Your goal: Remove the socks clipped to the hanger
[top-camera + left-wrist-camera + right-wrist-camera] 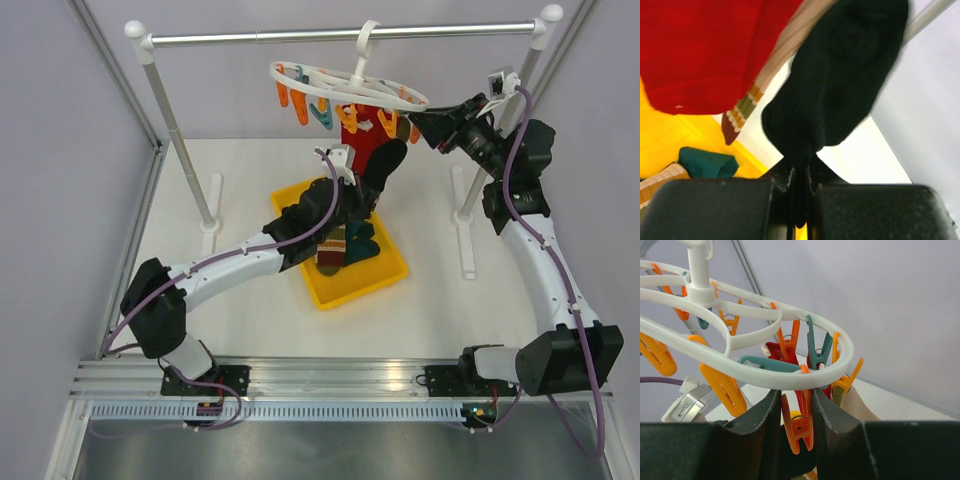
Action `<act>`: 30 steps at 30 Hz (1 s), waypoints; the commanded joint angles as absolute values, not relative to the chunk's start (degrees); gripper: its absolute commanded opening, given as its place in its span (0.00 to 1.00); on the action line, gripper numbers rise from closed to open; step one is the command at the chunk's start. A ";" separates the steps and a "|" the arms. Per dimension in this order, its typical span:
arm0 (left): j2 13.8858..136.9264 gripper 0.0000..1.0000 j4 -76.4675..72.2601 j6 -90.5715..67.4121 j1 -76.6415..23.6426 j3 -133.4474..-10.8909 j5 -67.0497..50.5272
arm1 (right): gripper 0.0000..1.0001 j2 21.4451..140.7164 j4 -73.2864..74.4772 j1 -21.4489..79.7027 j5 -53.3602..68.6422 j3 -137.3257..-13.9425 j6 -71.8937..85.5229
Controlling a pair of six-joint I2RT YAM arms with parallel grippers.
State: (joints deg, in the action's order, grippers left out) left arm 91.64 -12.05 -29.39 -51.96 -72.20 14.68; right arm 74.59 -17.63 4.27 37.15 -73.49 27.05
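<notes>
The white hanger hangs by its hook from the rail, ringed with orange and teal clips. A red sock dangles from its right side; a black sock is off the hanger. My left gripper is shut on the black sock's lower end, next to the red sock and a tan striped sock. My right gripper is at the ring's right edge. Its jaws press on both sides of an orange clip under the hanger ring.
A yellow tray lies below the hanger, holding a teal sock and a patterned sock. The metal rail spans the back on two white posts, with feet on the tabletop. Walls close in left and right.
</notes>
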 commanded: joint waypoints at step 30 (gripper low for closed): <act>95.36 0.38 -19.59 -34.19 -40.96 -61.35 10.38 | 0.10 60.12 -11.17 4.31 31.20 -70.22 23.99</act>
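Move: Below the left hand, which already holds the black sock pinched in shut fingers, lies the yellow box: middle about 5 cm ahead, 6 cm left and 26 cm down. The red sock hangs about 9 cm ahead and 7 cm higher, in line sideways. The orange clip stands 7 cm ahead of the left hand, 9 cm right and 15 cm up. The right hand has this clip between its fingers; from this hand the red sock is 4 cm ahead, 9 cm left, 9 cm lower. Swinging left and down away from the hanger, the left hand carries the black sock over the yellow box, then swings forward while still sinking, about 12 cm down in all; it tips down and turns counter-clockwise some 10 degrees each, and its fingers start opening near the end. The right hand keeps its pinch on the orange clip and draws back and up about 6 cm. ##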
